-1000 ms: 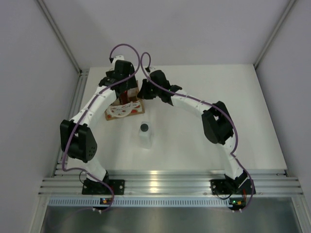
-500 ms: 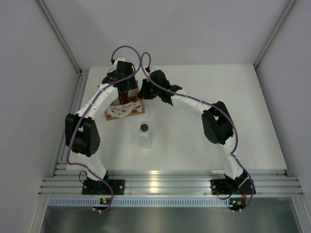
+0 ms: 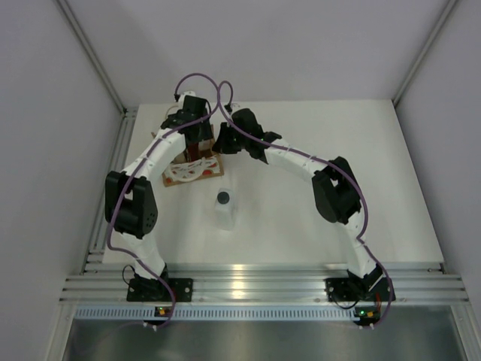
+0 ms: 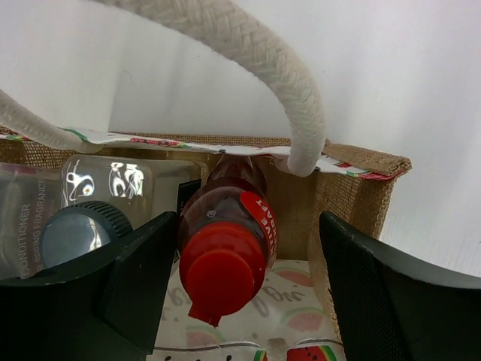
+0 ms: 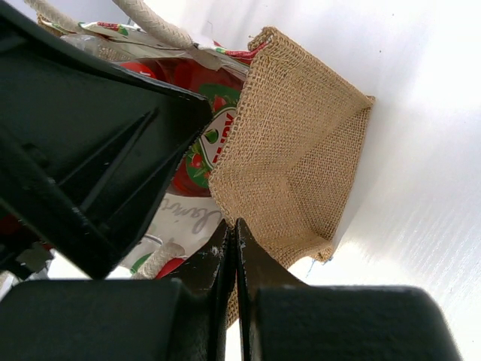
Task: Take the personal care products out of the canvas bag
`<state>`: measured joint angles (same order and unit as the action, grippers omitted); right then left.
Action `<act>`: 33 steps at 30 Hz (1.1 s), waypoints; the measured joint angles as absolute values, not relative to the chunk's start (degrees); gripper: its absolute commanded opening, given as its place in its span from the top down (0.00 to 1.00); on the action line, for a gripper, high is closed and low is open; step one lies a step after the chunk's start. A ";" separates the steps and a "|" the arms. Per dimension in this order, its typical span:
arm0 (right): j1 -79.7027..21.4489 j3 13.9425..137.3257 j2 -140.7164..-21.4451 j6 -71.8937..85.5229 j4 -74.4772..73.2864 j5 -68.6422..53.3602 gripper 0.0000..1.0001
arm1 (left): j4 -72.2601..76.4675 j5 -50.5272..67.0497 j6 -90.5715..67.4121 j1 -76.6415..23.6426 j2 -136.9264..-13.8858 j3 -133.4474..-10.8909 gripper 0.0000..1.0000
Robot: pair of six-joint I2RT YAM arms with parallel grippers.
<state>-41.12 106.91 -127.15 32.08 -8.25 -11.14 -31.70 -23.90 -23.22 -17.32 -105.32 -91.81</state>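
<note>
The canvas bag point(image 3: 194, 169) lies on its side at the back left of the table, mouth toward the arms. In the left wrist view a red bottle point(image 4: 225, 248) with a red cap points out of the bag, and a clear bottle with a dark cap point(image 4: 79, 233) lies to its left. My left gripper point(image 4: 248, 289) is open with its fingers either side of the red bottle, the left one close against it. My right gripper point(image 5: 235, 226) is shut on the bag's burlap rim point(image 5: 301, 150). A white bottle with a dark cap point(image 3: 224, 207) stands on the table.
The bag's white rope handle point(image 4: 263, 68) arches over the red bottle. The left gripper's black body point(image 5: 90, 150) fills the left of the right wrist view. The enclosure wall runs along the table's left edge point(image 3: 124, 143), close to the bag.
The left arm's elbow has swung inward and its wrist has edged a little further over the bag. The right arm, the bag and the standing bottle have not moved.
</note>
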 measured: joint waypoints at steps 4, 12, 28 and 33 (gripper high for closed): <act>-41.12 106.91 -127.15 32.03 -8.25 -11.16 1.00 | -31.70 -23.90 -23.22 -17.32 -105.82 -91.81 0.20; -41.12 106.91 -127.15 31.92 -8.23 -11.22 1.00 | -31.70 -24.14 -23.44 -17.21 -106.67 -91.81 0.27; -41.08 106.91 -127.15 31.92 -8.25 -11.31 1.00 | -31.68 -24.14 -23.92 -16.78 -108.27 -91.81 0.49; -41.08 106.91 -127.15 31.92 -8.25 -11.33 1.00 | -31.64 -24.05 -23.92 -16.62 -108.29 -91.83 0.72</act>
<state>-41.08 106.91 -127.15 31.92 -8.25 -11.33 -31.64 -24.05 -23.92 -16.62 -108.29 -91.83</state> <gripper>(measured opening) 0.005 0.576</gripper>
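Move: The red bottle stands in the canvas bag almost under my left hand: its middle is about 1 cm ahead, 1 cm to the left and some 7 cm below. The grey-capped bottle is about 6 cm to that hand's left, level with it, and the bag's right wall some 5 cm to its right. The white bottle already taken out stands roughly 19 cm back and 10 cm right. From my right hand the red bottle lies about 7 cm left and 2 cm ahead. I sink my left hand nearly straight down, about 2.5 cm, so the open fingers straddle the red bottle, one slipping in between it and the grey-capped bottle. On the way down I close them until both pads grip it just below its red cap, and the grip tightens as the hand comes to rest. My right hand stays put, its shut fingers still at the bag's right wall. ##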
